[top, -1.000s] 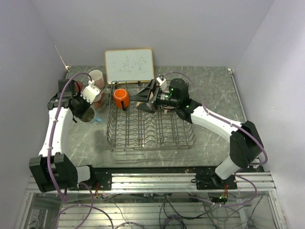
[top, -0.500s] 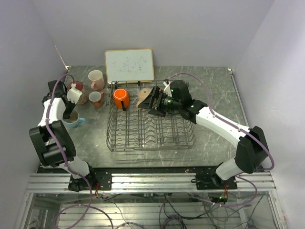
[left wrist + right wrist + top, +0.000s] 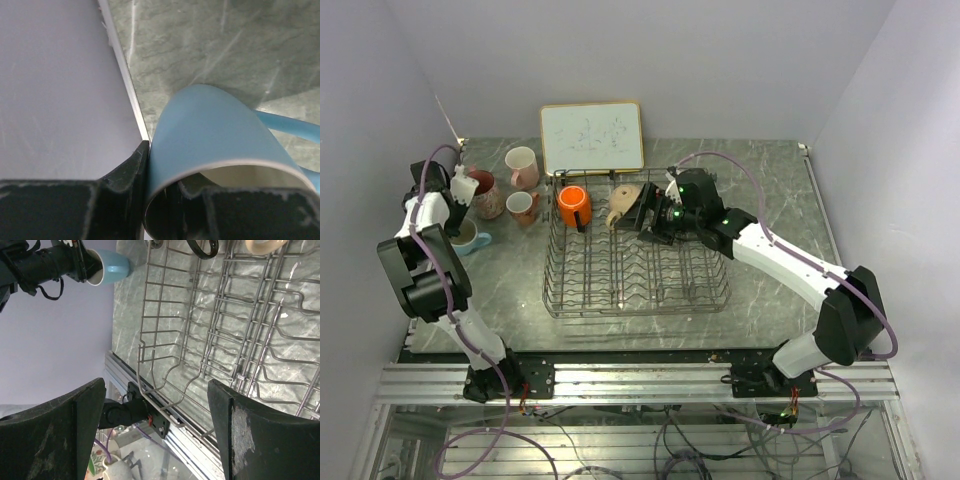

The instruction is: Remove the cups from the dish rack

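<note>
My left gripper (image 3: pixel 155 172) is shut on the rim of the light blue cup (image 3: pixel 210 130), one finger outside the wall and one inside. That cup (image 3: pixel 468 238) is at the table's left edge, close to the wall. The dish rack (image 3: pixel 635 255) holds an orange cup (image 3: pixel 573 205) and a tan cup (image 3: pixel 623 203) at its far end. My right gripper (image 3: pixel 642 215) hovers open over the rack beside the tan cup, with nothing between its fingers (image 3: pixel 65 425). The rack's wires (image 3: pixel 225 325) fill the right wrist view.
Three cups stand on the table left of the rack: a pink one (image 3: pixel 522 165), a reddish one (image 3: pixel 485 192) and a salmon one (image 3: pixel 523 207). A wood-framed whiteboard (image 3: pixel 592 137) leans behind the rack. Walls close in on the left and right.
My left arm has swung out to the left wall with the blue cup and brought it down low. My right gripper has shifted slightly over the rack's far end.
</note>
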Controlling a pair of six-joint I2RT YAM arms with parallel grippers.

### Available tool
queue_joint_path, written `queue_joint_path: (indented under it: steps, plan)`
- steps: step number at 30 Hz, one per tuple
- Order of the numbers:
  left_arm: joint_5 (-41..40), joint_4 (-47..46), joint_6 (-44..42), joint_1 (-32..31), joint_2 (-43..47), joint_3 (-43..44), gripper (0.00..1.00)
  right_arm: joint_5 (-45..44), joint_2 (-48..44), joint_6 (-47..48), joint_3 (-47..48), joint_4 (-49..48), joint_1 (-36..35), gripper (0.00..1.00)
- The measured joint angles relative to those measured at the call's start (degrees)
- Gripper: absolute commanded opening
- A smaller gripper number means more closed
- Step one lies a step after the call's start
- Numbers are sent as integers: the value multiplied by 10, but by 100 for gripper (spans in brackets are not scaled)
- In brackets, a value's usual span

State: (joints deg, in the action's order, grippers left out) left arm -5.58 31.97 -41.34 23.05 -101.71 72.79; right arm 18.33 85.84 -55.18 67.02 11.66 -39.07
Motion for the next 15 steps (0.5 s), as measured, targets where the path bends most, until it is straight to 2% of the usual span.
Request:
queue_joint_path:
  steps: [6,11,13,15]
  plan:
    - [0,-14,-5,19,-7,7,83,-12,0,8,18,13,0,83]
    - [9,-20,-7,30,1,7,91,-33,4,24,45,31,0,84]
    - [16,-17,-7,31,11,7,98,-48,10,33,58,39,0,84]
    - [26,-4,-7,31,26,14,99,-66,21,47,74,51,0,84]
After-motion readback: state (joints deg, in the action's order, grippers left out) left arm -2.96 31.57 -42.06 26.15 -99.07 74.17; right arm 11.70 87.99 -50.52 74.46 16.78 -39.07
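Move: The blue mug is already between the left fingers, one of them inside the rim; its middle is about 4 cm right of the hand and 4 cm below. From that hand the patterned pink mug stands roughly 12 cm ahead and 8 cm right, the small cup 8 cm ahead and 18 cm right. From the right hand, the beige cup lies 5 cm ahead, 4 cm left and 13 cm down; the orange cup 6 cm ahead, 18 cm left. Open the left gripper nearly all the way to let go of the blue mug on the counter, easing about 2 cm left towards the side wall as the fingers spread, then draw up some 2.5 cm clear of the rim. Meanwhile bring the right gripper, still open and empty, about 2.5 cm forward over the rack and slightly up, until it is more nearly above the beige cup. ##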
